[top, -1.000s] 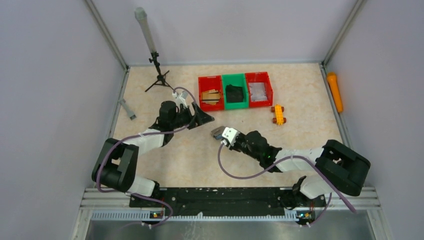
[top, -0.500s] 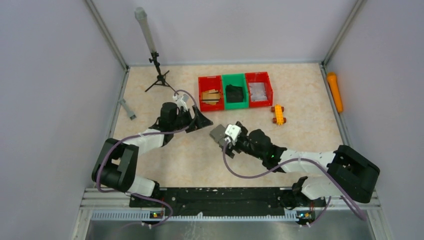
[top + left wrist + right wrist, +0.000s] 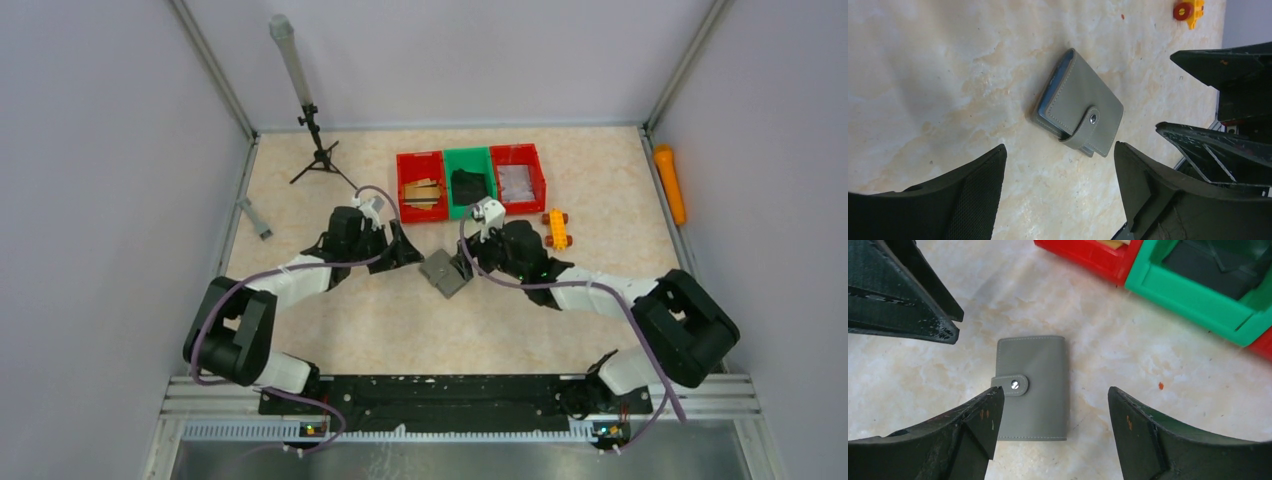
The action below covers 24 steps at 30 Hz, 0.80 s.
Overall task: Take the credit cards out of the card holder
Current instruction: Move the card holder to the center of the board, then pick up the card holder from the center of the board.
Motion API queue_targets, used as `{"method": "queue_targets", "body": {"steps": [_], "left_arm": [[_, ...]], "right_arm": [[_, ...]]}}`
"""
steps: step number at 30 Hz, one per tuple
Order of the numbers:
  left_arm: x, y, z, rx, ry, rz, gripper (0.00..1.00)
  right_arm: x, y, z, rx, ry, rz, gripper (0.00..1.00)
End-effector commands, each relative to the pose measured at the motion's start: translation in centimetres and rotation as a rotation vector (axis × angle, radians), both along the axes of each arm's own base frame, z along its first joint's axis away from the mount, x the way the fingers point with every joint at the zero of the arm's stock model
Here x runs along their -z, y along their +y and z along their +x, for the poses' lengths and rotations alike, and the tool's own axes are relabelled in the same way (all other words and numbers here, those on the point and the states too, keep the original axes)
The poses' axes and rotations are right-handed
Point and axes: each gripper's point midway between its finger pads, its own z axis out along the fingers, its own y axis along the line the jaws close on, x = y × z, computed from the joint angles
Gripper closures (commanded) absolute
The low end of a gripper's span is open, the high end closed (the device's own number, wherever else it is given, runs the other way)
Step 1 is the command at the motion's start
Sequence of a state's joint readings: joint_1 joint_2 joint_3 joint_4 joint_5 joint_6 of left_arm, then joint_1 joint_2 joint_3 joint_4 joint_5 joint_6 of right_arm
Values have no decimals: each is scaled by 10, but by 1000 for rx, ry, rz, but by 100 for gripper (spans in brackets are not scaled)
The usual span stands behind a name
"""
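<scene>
The grey card holder lies flat on the table between my two grippers, folded, with its snap tab fastened. In the left wrist view the card holder shows a blue inner edge along one side. The credit cards are hidden inside it. My left gripper stands open just left of the holder, touching nothing. My right gripper stands open at the holder's right side; in its own view the jaws hover over the card holder, apart from it.
Behind the holder stands a row of bins: a red one, a green one with a black object, another red one. A yellow toy, an orange cylinder, a small tripod and a grey piece lie around.
My right gripper, shut on the card holder a few seconds ago, has opened and let it go onto the table, then swung toward the bins. My left gripper shifted slightly toward the holder.
</scene>
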State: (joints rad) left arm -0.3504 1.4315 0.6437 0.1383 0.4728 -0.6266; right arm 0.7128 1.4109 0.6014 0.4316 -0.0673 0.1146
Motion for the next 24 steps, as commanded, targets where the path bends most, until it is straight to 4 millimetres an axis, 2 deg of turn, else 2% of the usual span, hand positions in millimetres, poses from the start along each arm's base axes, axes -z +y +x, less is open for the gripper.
{"method": "queue_targets", "body": {"steps": [1,5,7,9,13,21,24], "left_arm": [[5,-8,-7,52,50,44,19],[11,-14,-12,75,82,54,22],[13,-19,-11,85,105,44,25],[21,-20,-13,74,164,58,36],[30,-24,-14,76,236,52,42],[43,-40,-5,109,286,18,43],[44,-45,5,125,293,22,51]], "right_arm": [[10,11,0,-18,166,54,25],[31,11,5,-11,294,28,37],[37,15,2,-42,344,45,39],[41,18,0,-65,373,50,40],[55,14,2,-45,422,9,45],[60,24,-8,-114,495,29,58],[56,29,-11,-147,493,55,61]]}}
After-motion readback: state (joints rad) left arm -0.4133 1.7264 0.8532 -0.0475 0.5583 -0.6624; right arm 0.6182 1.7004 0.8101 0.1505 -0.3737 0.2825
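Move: The card holder lies flat between my hands: about 7 cm to the right of my left hand, 2 cm back and 6 cm below, and about 5 cm to the left of my right hand, 2 cm back and 8 cm below. The left red bin stands some 16 cm ahead of my left hand and 2 cm to its right. The green bin is about 17 cm straight ahead of my right hand. I bring both hands down onto the card holder from its two sides, half closing their fingers. My right hand drops about 7 cm, tipping some 30 degrees further down and easing slightly back and left, to straddle the right edge. My left hand sinks while tipping down, first drifting back, then goes right to the left corner, where its fingertips come in by the flap. ##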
